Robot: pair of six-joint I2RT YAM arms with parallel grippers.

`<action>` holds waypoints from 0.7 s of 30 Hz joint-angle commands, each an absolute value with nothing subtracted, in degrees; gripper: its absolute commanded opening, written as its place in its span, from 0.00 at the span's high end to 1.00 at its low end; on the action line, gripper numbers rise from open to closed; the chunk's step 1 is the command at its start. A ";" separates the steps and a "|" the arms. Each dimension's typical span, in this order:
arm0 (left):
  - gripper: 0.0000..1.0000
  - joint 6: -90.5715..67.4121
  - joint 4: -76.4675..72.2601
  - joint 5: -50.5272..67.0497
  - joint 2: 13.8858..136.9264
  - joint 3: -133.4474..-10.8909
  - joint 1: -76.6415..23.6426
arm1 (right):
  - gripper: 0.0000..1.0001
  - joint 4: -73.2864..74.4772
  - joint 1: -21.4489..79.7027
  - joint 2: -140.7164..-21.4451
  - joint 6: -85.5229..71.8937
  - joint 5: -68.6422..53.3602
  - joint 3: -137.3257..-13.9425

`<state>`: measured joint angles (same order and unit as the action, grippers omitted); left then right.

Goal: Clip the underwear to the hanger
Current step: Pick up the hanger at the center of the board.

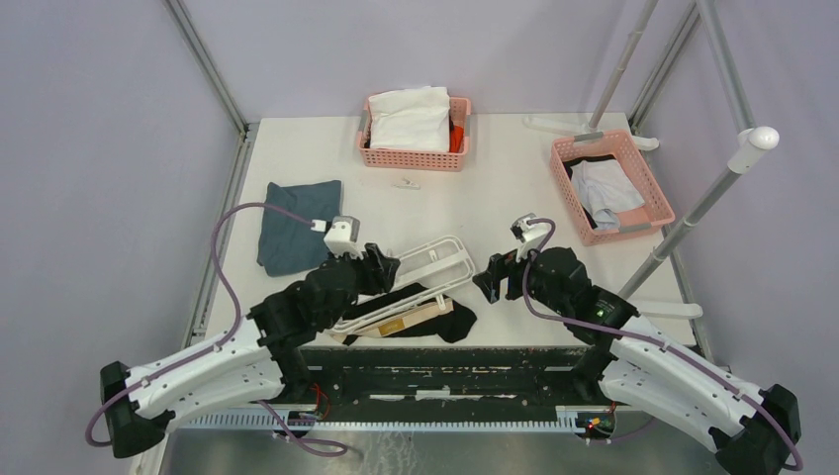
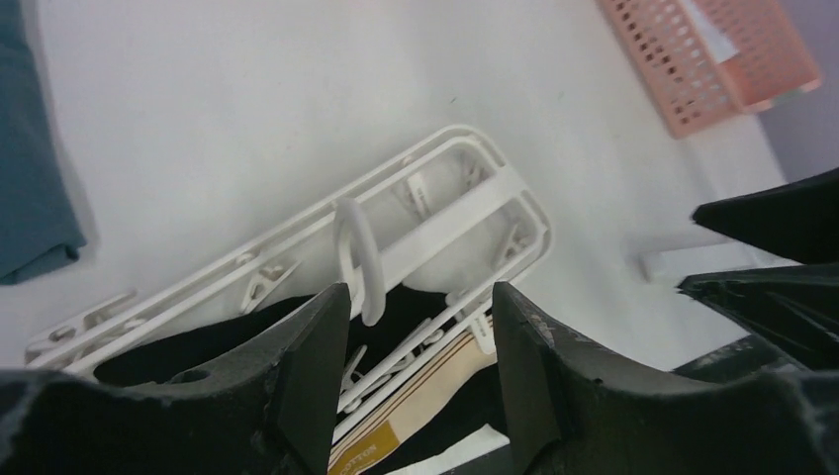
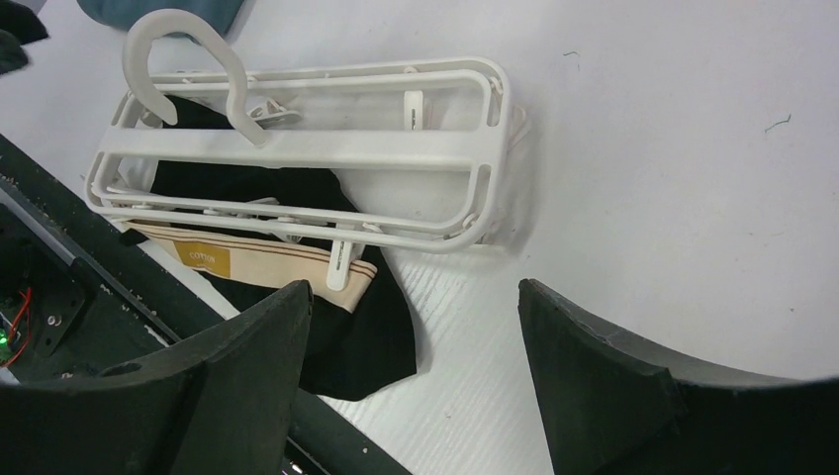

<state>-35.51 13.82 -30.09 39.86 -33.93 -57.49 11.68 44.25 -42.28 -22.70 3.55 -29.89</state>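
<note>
The white hanger [image 1: 435, 265] lies flat on the table on top of the black underwear [image 1: 440, 322], whose tan waistband [image 2: 435, 396] shows under its near rail. My left gripper [image 1: 381, 269] is moving and closing near the hanger's hook [image 2: 358, 257], with nothing between its fingers. In the right wrist view the hanger [image 3: 297, 148] is seen whole, and one of its clips [image 3: 339, 262] sits over the end of the waistband on the underwear [image 3: 366, 327]. My right gripper [image 1: 492, 282] stands open and empty, just right of the hanger and clear of it.
A folded blue-grey cloth [image 1: 297, 223] lies at the left. At the back stands a pink basket [image 1: 411, 158] with a white garment. Another pink basket [image 1: 566, 148] sits at the right beside slanted metal poles [image 1: 693, 213]. A loose clip [image 1: 406, 183] lies mid-table.
</note>
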 commanded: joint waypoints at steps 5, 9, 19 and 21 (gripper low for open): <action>0.40 -38.77 22.24 -36.53 54.94 -40.97 -57.39 | 0.16 9.83 44.38 -42.71 -23.62 4.89 -31.56; 0.48 -36.63 21.27 -39.06 60.51 -43.20 -57.15 | 0.16 9.96 44.38 -42.71 -23.54 4.57 -31.54; 0.97 -26.24 16.11 -36.51 65.09 -45.37 -53.86 | 0.17 12.37 44.38 -42.44 -23.35 4.11 -33.06; 0.97 -23.25 15.59 -33.64 64.89 -45.85 -53.13 | 0.17 12.54 44.41 -41.99 -23.55 4.29 -33.06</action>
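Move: The hanger's upright hook is about 4 cm ahead of the left hand, level with it sideways, and its middle is some 7 cm below. The black underwear under the hanger lies around 3 cm back and 5 cm to the right, 16 cm down. The teal cloth is roughly 15 cm ahead and 20 cm to the left, also low down. From the right hand the hook is about 19 cm left, 4 cm ahead and 3 cm lower. Lower the half-open left gripper about 7 cm to the hanger's hook, rolling the wrist some 25 degrees so its left side rises and tipping the fingers slightly down. Then ease forward, about 4 cm in all, while closing the fingers to pinch the hook between their tips. ##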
